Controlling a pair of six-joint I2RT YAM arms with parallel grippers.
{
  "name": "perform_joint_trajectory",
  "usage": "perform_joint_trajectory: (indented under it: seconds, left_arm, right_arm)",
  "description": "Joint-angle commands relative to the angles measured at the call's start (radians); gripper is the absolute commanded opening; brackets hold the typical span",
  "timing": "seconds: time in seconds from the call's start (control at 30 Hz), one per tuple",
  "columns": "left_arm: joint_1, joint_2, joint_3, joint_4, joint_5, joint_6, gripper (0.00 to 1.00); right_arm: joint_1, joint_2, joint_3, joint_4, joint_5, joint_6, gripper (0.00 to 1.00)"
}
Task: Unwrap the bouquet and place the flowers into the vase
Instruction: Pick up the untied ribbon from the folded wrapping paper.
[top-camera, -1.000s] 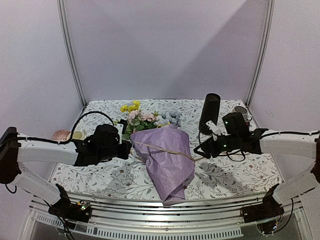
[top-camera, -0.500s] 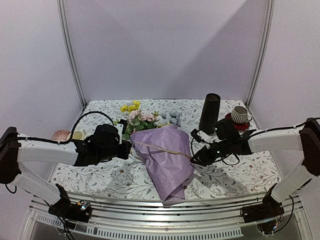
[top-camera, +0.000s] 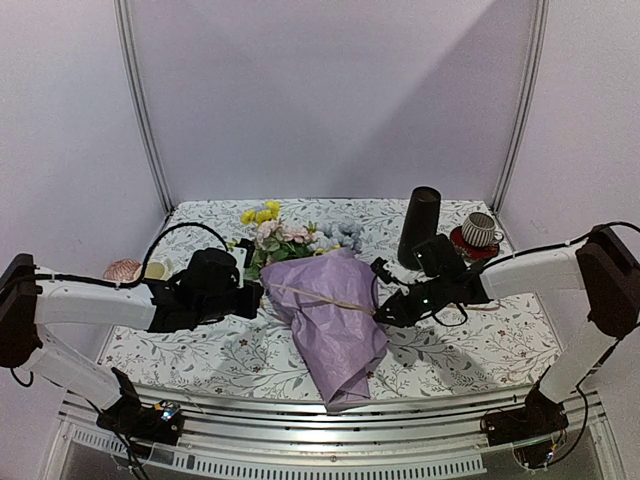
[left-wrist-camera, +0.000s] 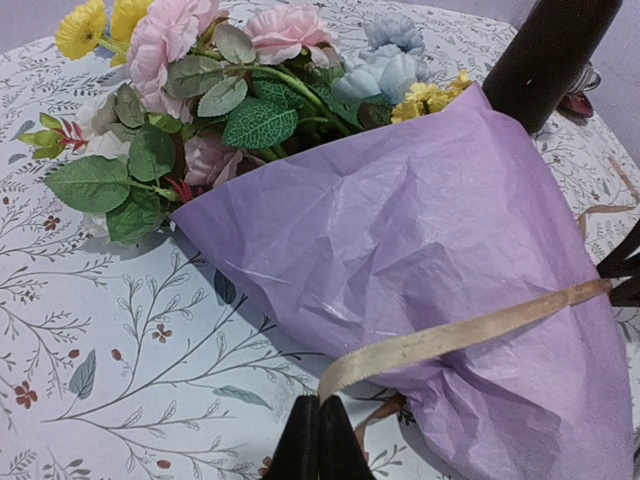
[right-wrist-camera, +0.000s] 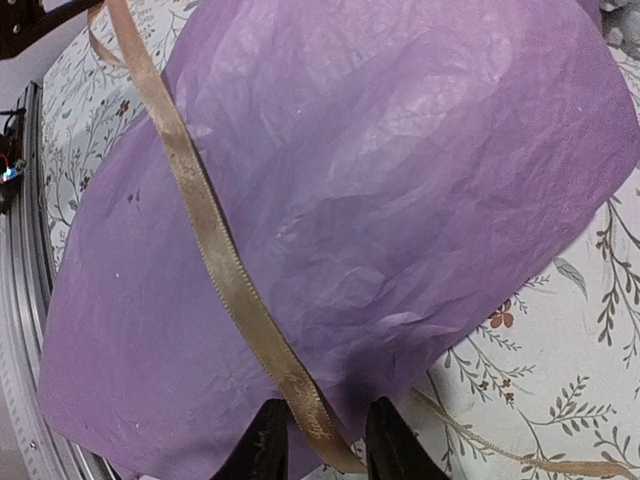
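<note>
The bouquet (top-camera: 335, 310) lies mid-table in crinkled purple paper (left-wrist-camera: 430, 250), its narrow end toward the front edge. The flowers (top-camera: 285, 235) spill out at the back left, pink, yellow and pale blue with green leaves (left-wrist-camera: 230, 90). A tan ribbon (left-wrist-camera: 460, 335) crosses the paper. My left gripper (left-wrist-camera: 319, 420) is shut on the ribbon's left end, at the bouquet's left side (top-camera: 255, 295). My right gripper (right-wrist-camera: 324, 405) stands open at the bouquet's right side (top-camera: 382, 312), with the ribbon (right-wrist-camera: 200, 210) running between its fingers. The black vase (top-camera: 418, 227) stands upright behind the right gripper.
A ribbed cup on a red saucer (top-camera: 480, 232) sits right of the vase. A pink shell-like object (top-camera: 122, 270) lies at the far left beside a small pale cup. A loose ribbon tail trails on the floral tablecloth (right-wrist-camera: 560, 400). A metal rail (top-camera: 330, 440) runs along the front edge.
My right arm has swung left and down from beside the vase to the bouquet's right side, its jaws narrowing around the ribbon. The left arm and the bouquet have stayed put.
</note>
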Motion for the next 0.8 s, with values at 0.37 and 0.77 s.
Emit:
perform_joint_trajectory:
  seconds: [0.37, 0.77]
  left_arm:
    - [0.016, 0.005, 0.007, 0.004, 0.024, 0.018, 0.11]
    - [-0.058, -0.132, -0.013, 0.098, 0.181, 0.098, 0.65]
  right_arm:
    - [0.008, -0.103, 0.053, -0.088, 0.076, -0.006, 0.03]
    - [0.096, -0.148, 0.232, -0.111, -0.046, 0.076, 0.04]
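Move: A stretch of the ribbon already runs between the right hand's half-open fingers, roughly 1 cm to its left and 1 cm below. The folded paper's middle is about 10 cm to its left, level with it and 2 cm lower; the vase is some 16 cm ahead, 8 cm to its right. The left hand's shut fingers still hold the ribbon's far part, with the flowers about 18 cm ahead and 6 cm to its right, 4 cm lower. The right fingers shut on the ribbon stretch at the paper's right side, then raise it about 11 cm, veering some 3 cm left near the end as the fingertips tilt up slightly. The left hand opens meanwhile to let its part go, then eases up about 3 cm and a little to the right, turning slightly clockwise. ##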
